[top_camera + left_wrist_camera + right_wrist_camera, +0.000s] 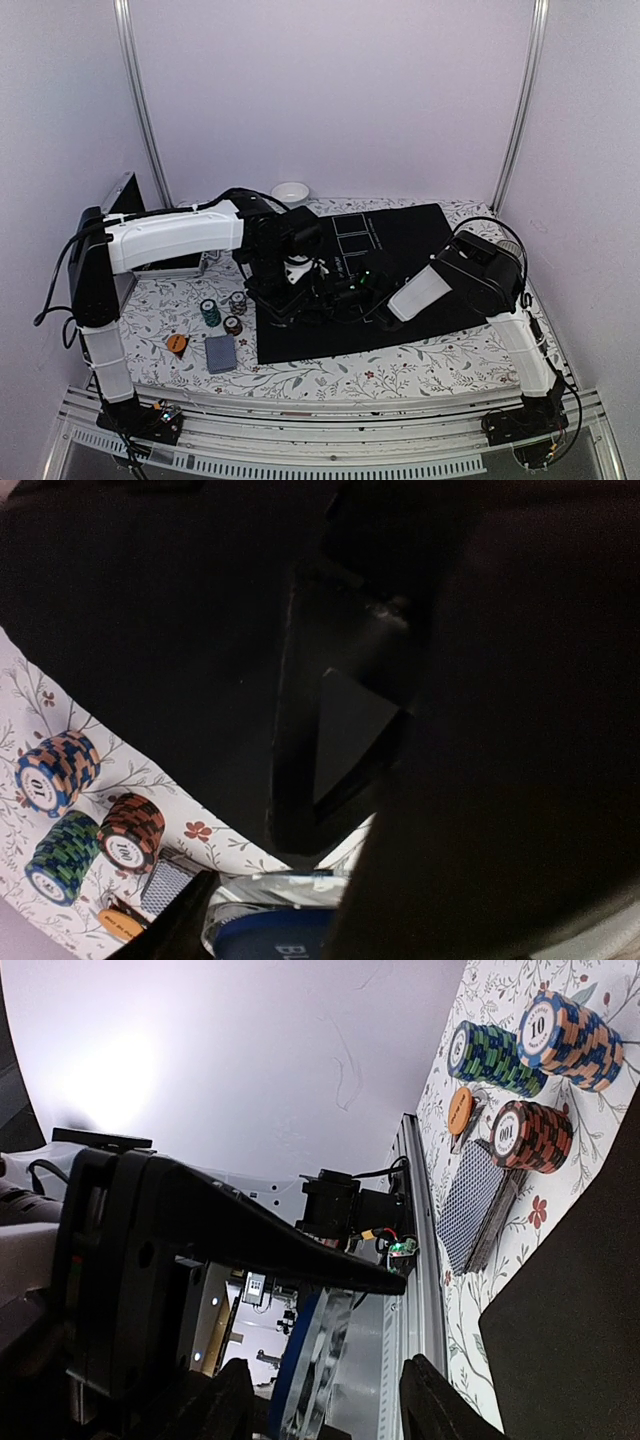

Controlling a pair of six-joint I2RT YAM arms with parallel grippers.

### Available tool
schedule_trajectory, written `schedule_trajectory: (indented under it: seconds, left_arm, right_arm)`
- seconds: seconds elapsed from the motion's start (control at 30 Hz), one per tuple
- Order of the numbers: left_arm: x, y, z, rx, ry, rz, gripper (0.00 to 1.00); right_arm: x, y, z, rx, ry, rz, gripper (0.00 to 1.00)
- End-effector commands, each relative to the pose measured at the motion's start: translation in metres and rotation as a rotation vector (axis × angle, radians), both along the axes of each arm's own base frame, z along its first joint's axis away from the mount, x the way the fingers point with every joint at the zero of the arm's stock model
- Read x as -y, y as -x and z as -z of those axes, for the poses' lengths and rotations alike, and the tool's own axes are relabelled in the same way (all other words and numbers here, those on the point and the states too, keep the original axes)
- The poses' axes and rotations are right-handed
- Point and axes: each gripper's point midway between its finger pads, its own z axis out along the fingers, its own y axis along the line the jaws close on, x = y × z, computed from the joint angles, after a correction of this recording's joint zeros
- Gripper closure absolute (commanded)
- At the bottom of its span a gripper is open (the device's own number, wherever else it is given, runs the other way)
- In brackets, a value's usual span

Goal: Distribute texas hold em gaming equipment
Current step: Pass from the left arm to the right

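A blue button disc (262,935) with a clear rim is held between the fingers of my left gripper (270,912) over the black mat (400,250). My right gripper (325,1405) faces it, and its fingers (430,1400) stand either side of the disc (310,1360) with gaps. Both grippers meet at the mat's left part: left gripper (300,285), right gripper (350,290). On the floral cloth stand a green chip stack (208,312), a blue-orange stack (238,302) and a red stack (232,325). Beside them lie an orange disc (177,343) and the card deck (221,352).
A small white bowl (290,192) stands at the back of the table. The silver case (130,200) stands open at the far left behind the left arm. White rectangles (352,238) are marked on the mat. A metal rail (330,455) runs along the near edge.
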Motion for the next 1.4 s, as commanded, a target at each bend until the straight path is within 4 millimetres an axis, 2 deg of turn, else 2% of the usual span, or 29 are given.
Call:
schedule_trajectory:
  seconds: [0.0, 0.07, 0.33, 0.47, 0.5, 0.53, 0.6, 0.67, 0.7, 0.73, 0.8, 0.87, 1.03, 1.13, 1.2, 1.27, 1.3, 1.37]
  left_arm:
    - [0.017, 0.003, -0.004, 0.007, 0.041, 0.055, 0.73]
    - [0.017, 0.002, -0.005, 0.010, 0.041, 0.053, 0.73]
    - [0.014, 0.003, -0.004, 0.010, 0.032, 0.054, 0.73]
    - [0.013, 0.002, -0.008, 0.021, 0.039, 0.053, 0.71]
    - [0.014, 0.001, -0.010, 0.026, 0.046, 0.052, 0.66]
    - [0.014, 0.000, -0.012, 0.032, 0.053, 0.052, 0.57]
    - [0.015, -0.002, -0.019, 0.045, 0.080, 0.051, 0.35]
    - [0.019, -0.006, -0.029, 0.059, 0.144, 0.043, 0.17]
    - [0.022, -0.008, -0.038, 0.066, 0.194, 0.040, 0.10]
    - [0.024, -0.011, -0.046, 0.069, 0.248, 0.034, 0.04]
    - [0.029, -0.016, -0.071, 0.100, 0.376, 0.029, 0.02]
    - [0.032, -0.022, -0.101, 0.178, 0.514, 0.045, 0.02]
    - [0.015, -0.023, -0.161, 0.513, 0.757, 0.139, 0.02]
    - [-0.001, -0.014, -0.162, 0.713, 0.855, 0.200, 0.02]
    - [-0.014, -0.006, -0.177, 0.884, 0.947, 0.233, 0.02]
    - [-0.025, 0.002, -0.182, 1.044, 1.025, 0.263, 0.02]
    - [-0.029, 0.008, -0.193, 1.147, 1.078, 0.296, 0.02]
    - [-0.030, 0.016, -0.182, 1.224, 1.068, 0.374, 0.02]
  right_arm:
    - [-0.012, 0.000, 0.002, -0.029, 0.000, 0.003, 0.48]
    - [-0.013, -0.001, 0.001, -0.033, -0.001, 0.008, 0.51]
    - [-0.013, -0.004, 0.001, -0.043, 0.000, 0.021, 0.87]
    - [-0.012, -0.005, 0.001, -0.046, 0.003, 0.023, 0.96]
    - [-0.011, -0.005, 0.000, -0.042, 0.000, 0.025, 0.97]
    - [-0.010, -0.006, -0.001, -0.041, 0.002, 0.027, 0.98]
    - [-0.008, -0.008, -0.004, -0.035, 0.005, 0.038, 0.98]
    - [-0.004, -0.011, -0.005, -0.022, 0.014, 0.051, 0.98]
    - [-0.002, -0.013, -0.016, -0.004, 0.003, 0.058, 0.98]
    - [0.001, -0.014, -0.023, 0.014, -0.003, 0.065, 0.98]
    - [0.009, -0.020, -0.029, 0.033, -0.001, 0.090, 0.98]
    - [0.019, -0.025, -0.032, 0.048, 0.007, 0.116, 0.98]
    - [0.035, -0.033, -0.049, 0.089, 0.013, 0.158, 0.98]
    - [0.040, -0.029, -0.062, 0.128, 0.012, 0.153, 0.98]
    - [0.042, -0.027, -0.070, 0.148, 0.021, 0.156, 0.98]
    - [0.044, -0.026, -0.076, 0.163, 0.041, 0.162, 0.98]
    - [0.046, -0.025, -0.080, 0.180, 0.048, 0.167, 0.98]
    - [0.049, -0.022, -0.086, 0.195, 0.055, 0.171, 0.98]
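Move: The left hand, pointing down over the black mat, holds the blue blind button by its rim, with the button's middle practically at its hand point. From the right hand, which reaches in from the other side, that middle lies about 4 cm left, 1 cm back and level. Roughly 10 cm lower, the orange chip stack stands about 12 cm left of the left hand and 3 cm back, the blue stack 11 cm left and 2 cm ahead, and the card deck 15 cm left and 9 cm back. The right hand eases about 1 cm left onto the near rim of the blind button and closes to pinch its edge, top and bottom, while the left hand keeps its hold and stays almost still. Only then do the left fingers open wide and that hand lifts away some 12 cm, drawing a little left late on as its fingers swing from down to forward and right, while the right carries the button about 6 cm up, 5 cm right and slightly forward. ##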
